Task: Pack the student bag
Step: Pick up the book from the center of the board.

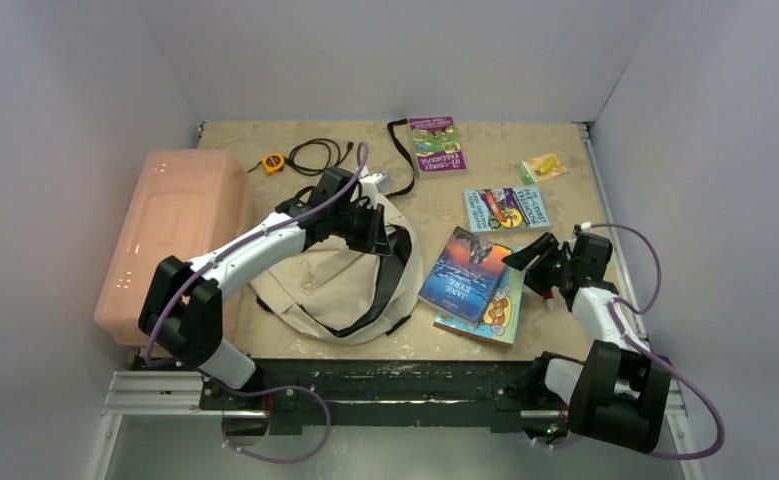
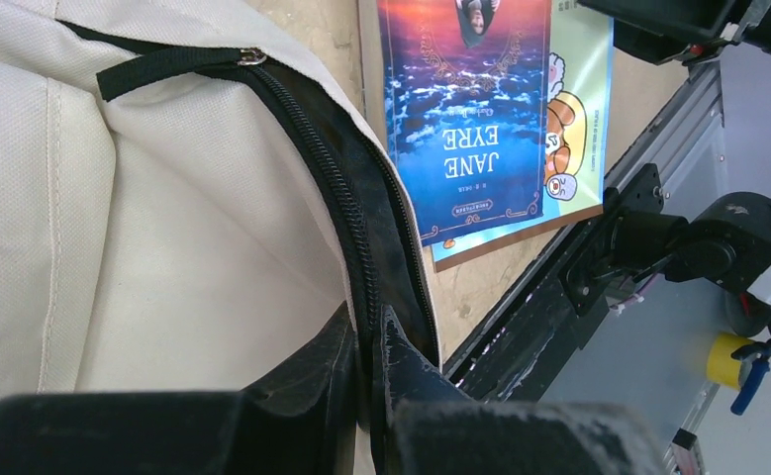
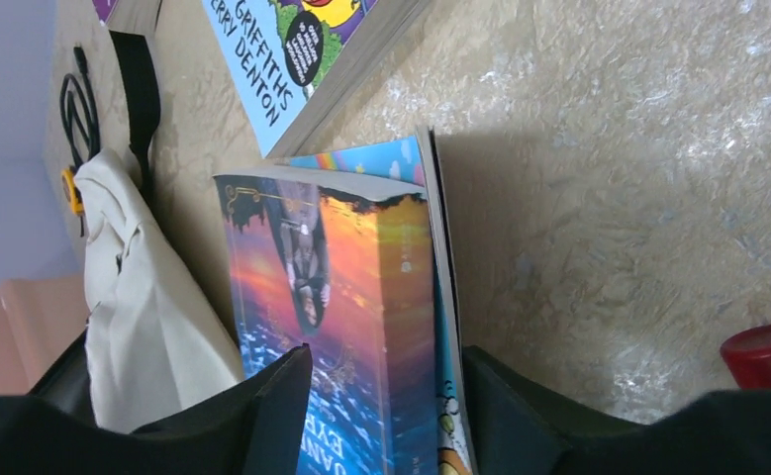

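The student bag, cream canvas with black zipper trim, lies slumped at the near middle of the table. My left gripper is shut on its zipper edge, and the left wrist view shows the fingertips pinching the black trim of the bag. Right of the bag a blue and orange Jane Eyre book lies on a thin cartoon book. My right gripper is open and straddles the right edge of both books; one finger is over the cover, the other beside the thin book.
A large pink bin stands at the left. At the back lie a purple book, a light-blue book, a yellow tape measure, a black cable and a small yellow packet. A red cap sits by my right gripper.
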Robot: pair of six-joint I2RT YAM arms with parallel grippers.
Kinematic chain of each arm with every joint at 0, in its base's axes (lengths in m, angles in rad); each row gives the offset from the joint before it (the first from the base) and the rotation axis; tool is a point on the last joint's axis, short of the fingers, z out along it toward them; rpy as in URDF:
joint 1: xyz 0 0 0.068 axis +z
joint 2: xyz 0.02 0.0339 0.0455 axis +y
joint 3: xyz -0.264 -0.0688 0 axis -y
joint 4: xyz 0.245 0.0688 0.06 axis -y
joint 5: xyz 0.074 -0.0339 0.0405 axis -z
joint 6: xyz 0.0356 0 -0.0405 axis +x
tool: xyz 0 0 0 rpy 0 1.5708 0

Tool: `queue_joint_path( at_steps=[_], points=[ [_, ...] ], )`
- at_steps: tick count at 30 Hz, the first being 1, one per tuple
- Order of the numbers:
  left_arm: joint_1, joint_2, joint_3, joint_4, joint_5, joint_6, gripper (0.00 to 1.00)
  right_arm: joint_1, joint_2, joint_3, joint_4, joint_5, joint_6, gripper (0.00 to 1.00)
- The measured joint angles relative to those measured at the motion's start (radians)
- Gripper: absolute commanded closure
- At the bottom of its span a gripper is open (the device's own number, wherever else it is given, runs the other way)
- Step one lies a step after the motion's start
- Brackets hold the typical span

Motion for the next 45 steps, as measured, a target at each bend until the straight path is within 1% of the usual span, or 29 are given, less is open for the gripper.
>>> queue_joint_path(
  at_steps=[3, 5, 8, 11, 16, 17, 20, 22, 23, 25, 26, 28, 30, 31, 34, 37, 40, 43, 45],
  points=[
    [0.0, 0.002, 0.0, 0.0, 0.005, 0.0, 1.0, -0.001, 0.003, -0.039, 0.058, -0.002, 0.0, 0.81],
    [0.0, 0.002, 0.0, 0.0, 0.008, 0.0, 1.0, -0.001, 0.002, -0.048, 0.071, 0.0, -0.002, 1.0],
    [0.0, 0.002, 0.0, 0.0, 0.01, 0.0, 1.0, 0.0, -0.014, -0.043, 0.061, 0.016, -0.017, 1.0],
    [0.0, 0.002, 0.0, 0.0, 0.01, 0.0, 1.0, 0.004, -0.043, 0.006, -0.033, 0.1, -0.037, 1.0],
    [0.0, 0.004, 0.002, -0.001, 0.01, -0.001, 1.0, 0.011, -0.106, 0.173, -0.23, 0.377, -0.075, 1.0],
    [0.0, 0.007, 0.005, -0.004, 0.01, -0.003, 0.97, 0.011, -0.121, 0.211, -0.259, 0.424, -0.085, 1.0],
    [0.0, 0.024, 0.023, -0.019, 0.009, -0.011, 0.76, 0.016, -0.151, 0.329, -0.316, 0.519, -0.115, 1.0],
    [0.0, 0.035, 0.032, -0.024, 0.01, -0.018, 0.65, 0.037, -0.162, 0.411, -0.334, 0.559, -0.13, 1.0],
    [0.0, 0.038, 0.034, -0.024, 0.01, -0.019, 0.61, 0.055, -0.164, 0.448, -0.336, 0.569, -0.133, 1.0],
    [0.0, 0.038, 0.034, -0.029, 0.01, -0.018, 0.58, 0.094, -0.167, 0.509, -0.338, 0.566, -0.138, 1.0],
    [0.0, 0.037, 0.034, -0.028, 0.01, -0.018, 0.56, 0.113, -0.163, 0.54, -0.344, 0.548, -0.141, 1.0],
    [0.0, 0.036, 0.034, -0.027, 0.011, -0.017, 0.44, 0.138, -0.145, 0.597, -0.345, 0.477, -0.142, 1.0],
    [0.0, 0.027, 0.034, -0.022, 0.015, -0.011, 0.25, 0.147, -0.117, 0.63, -0.322, 0.354, -0.138, 1.0],
    [0.0, 0.013, 0.033, -0.015, 0.019, -0.007, 0.18, 0.152, -0.101, 0.634, -0.301, 0.282, -0.131, 1.0],
    [0.005, -0.062, 0.003, 0.036, 0.031, 0.002, 0.08, 0.166, -0.058, 0.627, -0.239, 0.087, -0.085, 1.0],
    [0.034, -0.178, -0.054, 0.119, 0.064, -0.016, 0.06, 0.194, -0.035, 0.617, -0.174, -0.07, -0.024, 1.0],
    [0.103, -0.257, -0.117, 0.283, 0.129, -0.094, 0.06, 0.238, -0.028, 0.616, -0.087, -0.211, 0.047, 1.0],
    [0.184, -0.264, -0.181, 0.512, 0.215, -0.229, 0.06, 0.288, -0.029, 0.616, 0.016, -0.315, 0.129, 1.0],
    [0.208, -0.251, -0.217, 0.627, 0.258, -0.309, 0.06, 0.317, -0.029, 0.613, 0.084, -0.37, 0.187, 1.0]
  ],
)
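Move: The right hand's part-open fingers straddle the right edge of the bear book, whose middle is about 7 cm left, 3 cm back and 1 cm lower. Jane Eyre lies on top of it, 11 cm left and 1 cm back of the hand; the blue paperback is 13 cm ahead and 3 cm left, the red marker 6 cm back and 6 cm right. The left hand grips the bag's rim: the bag opening lies 6 cm back, 6 cm below it, neither left nor right, the bear book 22 cm right, 6 cm back, 9 cm below. Right fingers shut on the bear book's right edge, pinch it and draw it some 9 cm to the right out from under Jane Eyre, already rising; the hand then lifts it to nearly 30 cm above the start while swinging back left towards the bag, fingers tipping up to about level. The left hand keeps its pinch on the bag rim, then opens wide, lets go and rises about 12 cm clear. ##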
